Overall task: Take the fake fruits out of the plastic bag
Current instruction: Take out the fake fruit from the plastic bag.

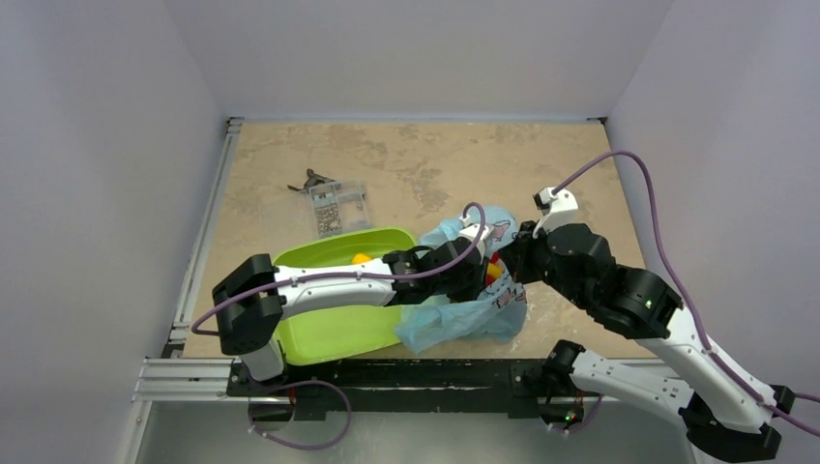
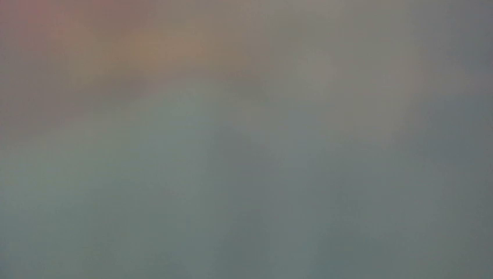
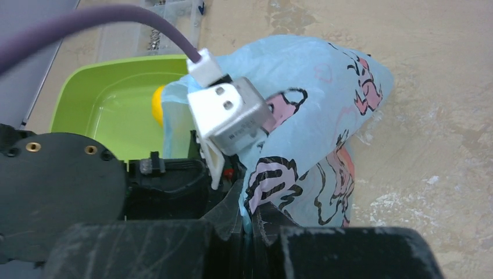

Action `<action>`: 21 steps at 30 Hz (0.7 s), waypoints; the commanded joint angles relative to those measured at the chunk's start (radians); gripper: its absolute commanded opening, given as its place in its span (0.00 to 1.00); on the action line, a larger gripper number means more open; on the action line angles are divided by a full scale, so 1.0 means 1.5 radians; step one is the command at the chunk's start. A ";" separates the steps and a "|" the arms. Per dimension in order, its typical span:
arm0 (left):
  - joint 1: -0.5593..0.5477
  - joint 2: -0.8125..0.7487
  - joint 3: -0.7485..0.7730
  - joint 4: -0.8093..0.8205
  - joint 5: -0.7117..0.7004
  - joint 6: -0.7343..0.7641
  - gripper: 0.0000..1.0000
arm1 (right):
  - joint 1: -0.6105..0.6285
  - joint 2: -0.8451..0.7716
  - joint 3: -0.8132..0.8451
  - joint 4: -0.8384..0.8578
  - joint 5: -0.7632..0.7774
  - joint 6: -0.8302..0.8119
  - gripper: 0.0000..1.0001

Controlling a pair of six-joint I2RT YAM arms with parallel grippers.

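The plastic bag [image 1: 464,319], light blue with pink and black prints, lies right of the tray and is held up at its mouth. My right gripper [image 3: 253,196] is shut on a fold of the bag's [image 3: 325,99] edge. My left arm reaches across the tray, and its gripper end [image 1: 471,269] goes into the bag's mouth, where the fingers are hidden. The left wrist view is a grey-blue blur with a reddish tint at the top left. Red and yellow bits of the fake fruits [image 1: 495,272] show at the mouth. A red-orange one [image 3: 347,165] glows through the film.
A lime-green tray [image 1: 329,333] sits left of the bag with a yellow-orange fruit [image 1: 360,258] in it, under my left arm. A clear plastic box of small parts [image 1: 336,208] lies behind the tray. White walls close in the table.
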 commanded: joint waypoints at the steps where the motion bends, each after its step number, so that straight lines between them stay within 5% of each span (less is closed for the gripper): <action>1: -0.003 0.034 0.017 -0.019 0.120 0.021 0.22 | -0.001 -0.010 0.002 0.009 -0.008 0.008 0.00; 9: -0.016 0.025 -0.006 -0.086 0.117 0.074 0.50 | -0.001 -0.010 -0.007 0.002 -0.003 0.008 0.00; 21: -0.045 0.071 -0.027 -0.105 0.087 0.050 0.76 | -0.001 -0.008 -0.017 0.005 -0.005 0.008 0.00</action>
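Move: Inside the bag mouth, the fruits lie about 8 cm below the left hand, roughly 2 cm to its right and 1 cm back. The yellow fruit showing in the bag is some 4 cm ahead, 4 cm right and 7 cm below that hand; the green tray's middle is about 27 cm to its left, level fore and aft, 12 cm lower. From the right hand, which pinches the bag's rim, the fruits are some 22 cm below and 3 cm back, nearly in line sideways. Sinking about 3.5 cm deeper into the bag towards the fruits, the left hand also draws back some 4 cm, with the wrist turning about 10 degrees clockwise and the nearly shut fingers opening most of the way. The descent finishes early; the opening goes on to the end. The right hand keeps its pinch on the rim and holds the bag up, almost still. ##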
